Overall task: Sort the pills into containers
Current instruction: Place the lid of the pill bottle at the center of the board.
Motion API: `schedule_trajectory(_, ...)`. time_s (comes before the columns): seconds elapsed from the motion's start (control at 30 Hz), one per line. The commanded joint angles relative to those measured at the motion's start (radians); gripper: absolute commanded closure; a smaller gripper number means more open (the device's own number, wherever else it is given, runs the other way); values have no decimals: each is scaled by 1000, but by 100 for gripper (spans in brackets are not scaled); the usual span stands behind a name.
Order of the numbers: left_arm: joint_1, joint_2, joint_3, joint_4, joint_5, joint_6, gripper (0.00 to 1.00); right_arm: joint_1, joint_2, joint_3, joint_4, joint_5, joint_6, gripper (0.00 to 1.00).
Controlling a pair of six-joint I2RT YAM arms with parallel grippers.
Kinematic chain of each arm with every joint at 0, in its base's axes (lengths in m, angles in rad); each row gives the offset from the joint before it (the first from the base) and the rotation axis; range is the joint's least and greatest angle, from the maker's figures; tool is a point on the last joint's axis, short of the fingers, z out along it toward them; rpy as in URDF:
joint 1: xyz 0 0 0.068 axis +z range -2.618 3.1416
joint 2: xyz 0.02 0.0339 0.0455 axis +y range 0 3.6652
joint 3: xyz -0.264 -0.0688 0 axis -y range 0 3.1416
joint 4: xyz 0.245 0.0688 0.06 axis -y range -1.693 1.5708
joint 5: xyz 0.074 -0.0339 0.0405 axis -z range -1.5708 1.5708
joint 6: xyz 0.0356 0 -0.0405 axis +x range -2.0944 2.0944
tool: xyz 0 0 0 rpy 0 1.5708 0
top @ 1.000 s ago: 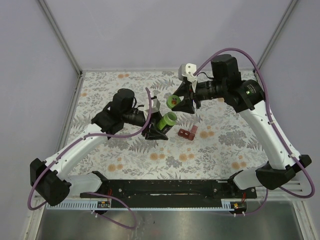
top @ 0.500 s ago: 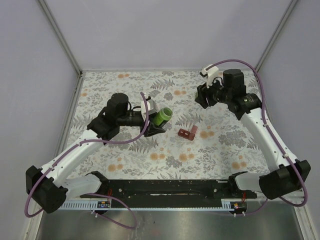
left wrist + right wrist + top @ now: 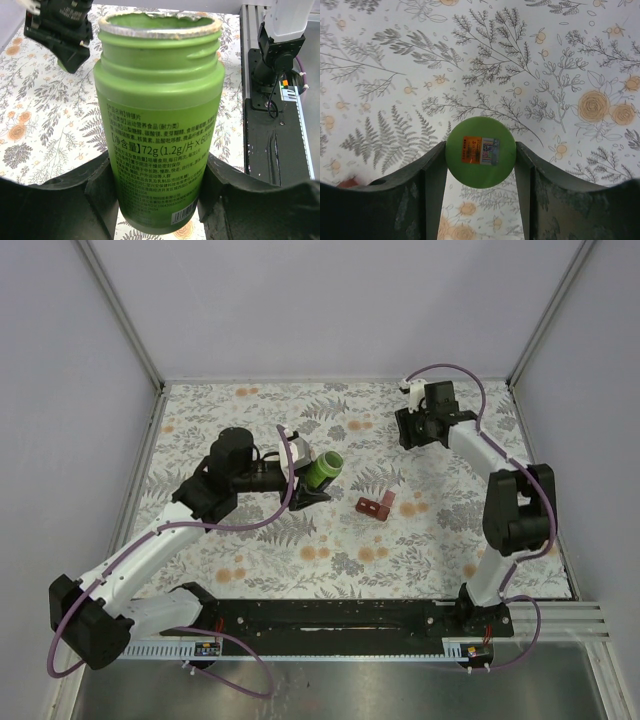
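Observation:
My left gripper (image 3: 312, 484) (image 3: 157, 186) is shut on the lower body of a bright green bottle (image 3: 324, 469) (image 3: 157, 120). The bottle is tilted, and its uncapped mouth shows torn foil round the rim. Over the back right of the cloth, my right gripper (image 3: 413, 430) (image 3: 481, 151) is shut on the bottle's round green cap (image 3: 480, 167), stickered face toward the camera. A dark-red pill box (image 3: 375, 506) lies on the cloth between the arms, right of the bottle. No pills show in any view.
A floral cloth (image 3: 250, 550) covers the table. Pale walls with metal posts stand close at the left, back and right. The black mounting rail (image 3: 330, 615) (image 3: 275, 125) runs along the near edge.
My right arm has swung from beside the bottle to the back right, carrying the cap. The left arm has drawn the bottle slightly left and back.

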Motion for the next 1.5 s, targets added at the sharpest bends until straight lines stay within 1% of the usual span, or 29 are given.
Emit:
schedule_trajectory(0.0,3,-36,-2,58,-11,3,100,-1,124,114,10,45,-35,72)
schedule_trajectory(0.2,3,-24,3,48,-10,9,100,1,196,163,-59,29,-58,69)
schedule_trajectory(0.5,3,-12,14,49,-7,3,100,1,267,207,-138,91,-113,65)
schedule_trajectory(0.73,2,-6,17,46,-1,0,100,-1,295,220,-167,95,-149,62)
schedule_trajectory(0.87,3,-7,14,46,-1,3,100,-1,311,230,-185,93,-175,57)
schedule_trajectory(0.97,3,-7,14,46,-1,5,100,-1,344,261,-231,93,-189,56)
schedule_trajectory(1.1,3,-4,17,46,2,3,100,-1,356,292,-246,93,-196,55)
schedule_trajectory(1.3,3,-2,20,46,5,3,100,1,404,378,-335,96,-201,53)
schedule_trajectory(1.47,2,-9,20,46,7,3,100,1,420,407,-360,102,-198,50)
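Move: The right hand, pinching the green bottle's lid, has its open spot on the board some 11 cm below, about 2 cm ahead and 2 cm to the right. The dark red pill box lies about 13 cm back and 8 cm left of that hand; the green bottle hangs some 20 cm back, 20 cm left and 14 cm higher. From the left hand, which holds the bottle, the spot is about 24 cm ahead, 22 cm right and 26 cm down. Downward goes the right hand with the lid, about 9 cm towards the board: fast for the first 6 cm, then easing, with a slight drift forward and to the right. Its fingers tip some 20 degrees steeper towards the board and keep their pinch on the lid. The left hand stays put, still holding the open bottle. ##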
